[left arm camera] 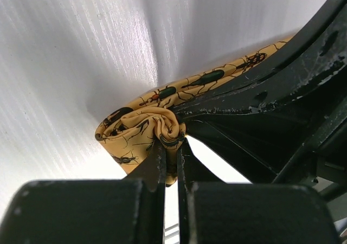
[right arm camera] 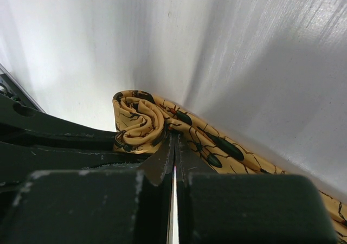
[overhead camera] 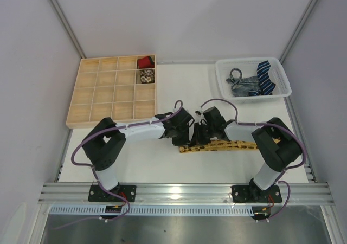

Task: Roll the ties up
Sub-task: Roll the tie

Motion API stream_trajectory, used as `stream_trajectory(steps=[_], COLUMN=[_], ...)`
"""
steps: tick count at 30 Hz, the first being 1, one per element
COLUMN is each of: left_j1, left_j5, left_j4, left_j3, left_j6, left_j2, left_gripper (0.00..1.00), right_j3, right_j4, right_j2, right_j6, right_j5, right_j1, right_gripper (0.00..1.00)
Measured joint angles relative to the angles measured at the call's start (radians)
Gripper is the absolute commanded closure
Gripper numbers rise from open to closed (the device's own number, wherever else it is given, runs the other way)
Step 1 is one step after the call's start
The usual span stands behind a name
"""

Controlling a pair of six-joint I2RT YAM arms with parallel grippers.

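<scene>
A mustard-yellow tie (overhead camera: 233,145) with dark beetle spots lies flat across the near middle of the table. Its left end is wound into a small roll (left arm camera: 135,130). My left gripper (left arm camera: 171,142) is shut on the roll's core, with yellow fabric showing between its fingers. My right gripper (right arm camera: 174,138) is shut, its tips pressed where the roll (right arm camera: 138,122) meets the flat strip (right arm camera: 217,143); no fabric shows between them. In the top view both grippers (overhead camera: 187,137) (overhead camera: 199,137) meet over the tie's left end and hide the roll.
A wooden compartment tray (overhead camera: 87,95) sits at the back left, with a red rolled tie (overhead camera: 144,63) and a pale patterned one (overhead camera: 146,77) in its right-hand cells. A white basket (overhead camera: 223,76) at the back right holds a grey tie (overhead camera: 241,84) and a navy striped tie (overhead camera: 264,76).
</scene>
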Motion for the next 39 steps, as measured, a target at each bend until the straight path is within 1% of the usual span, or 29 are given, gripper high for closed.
stream_trajectory(steps=[4,6,7,9,10,12,13,15,16,19,23,27,32,39], left_j1=[-0.002,-0.003,-0.004,-0.007,-0.01,-0.016,-0.018,-0.023,-0.026,-0.033,-0.044,-0.051,-0.061,-0.067], left_j5=[-0.001,-0.001,0.0,0.0,0.001,0.001,0.003,0.008,0.008,0.009,0.005,0.002,-0.015,-0.019], left_j4=[-0.003,0.0,0.005,0.019,0.034,0.064,0.082,0.116,0.127,0.151,0.182,0.232,0.283,0.32], left_j3=[0.008,0.008,0.008,0.007,0.003,-0.009,-0.016,-0.031,-0.037,-0.04,-0.054,-0.09,-0.126,-0.15], left_j6=[0.0,0.0,0.0,0.001,0.0,0.0,-0.002,-0.009,-0.009,-0.009,-0.01,-0.011,-0.011,-0.008], left_j2=[0.011,0.013,0.013,0.016,0.016,0.016,0.016,0.008,0.005,0.004,-0.005,-0.028,-0.048,-0.059], left_gripper=[0.99,0.93,0.87,0.83,0.78,0.72,0.65,0.61,0.56,0.48,0.44,0.37,0.37,0.35], right_j3=[0.003,0.008,0.011,0.012,0.012,0.012,0.012,0.012,0.012,0.012,0.012,0.014,0.031,0.032], right_j4=[-0.009,-0.026,-0.037,-0.059,-0.075,-0.104,-0.116,-0.136,-0.144,-0.152,-0.154,-0.158,-0.184,-0.186], right_j2=[0.0,-0.003,-0.006,-0.017,-0.026,-0.043,-0.051,-0.066,-0.071,-0.074,-0.074,-0.076,-0.085,-0.105], right_j6=[-0.001,-0.006,-0.01,-0.016,-0.021,-0.032,-0.036,-0.04,-0.04,-0.043,-0.043,-0.043,-0.043,-0.042], right_j5=[0.002,0.006,0.012,0.021,0.025,0.031,0.033,0.037,0.037,0.031,0.002,-0.05,-0.128,-0.233], right_j1=[-0.002,-0.008,-0.013,-0.023,-0.032,-0.055,-0.067,-0.086,-0.094,-0.106,-0.125,-0.159,-0.186,-0.181], right_gripper=[1.0,1.0,1.0,1.0,1.0,1.0,1.0,1.0,1.0,1.0,0.99,0.99,0.99,0.98])
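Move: At the left hand's fingertips, the tie's rolled end is already pinched, its middle about 1 cm farther left, 1 cm ahead and 1 cm lower. From the right hand's shut fingertips the roll lies some 2 cm to the left, level front to back and in height. The tie's loose length stretches out to the right, its middle roughly 20 cm right of the right hand. The wooden organizer is about 34 cm left and 26 cm ahead of the left hand. Loosening its pinch, the left hand opens to well over half while shifting about 3 cm right with the roll and tilting some 10-15 degrees, one finger staying against the roll. The right hand, fingers kept shut, comes off beside the roll: about 4 cm right and slightly forward, low over the loose tie, then up to roughly 4-5 cm higher, easing back and left. ##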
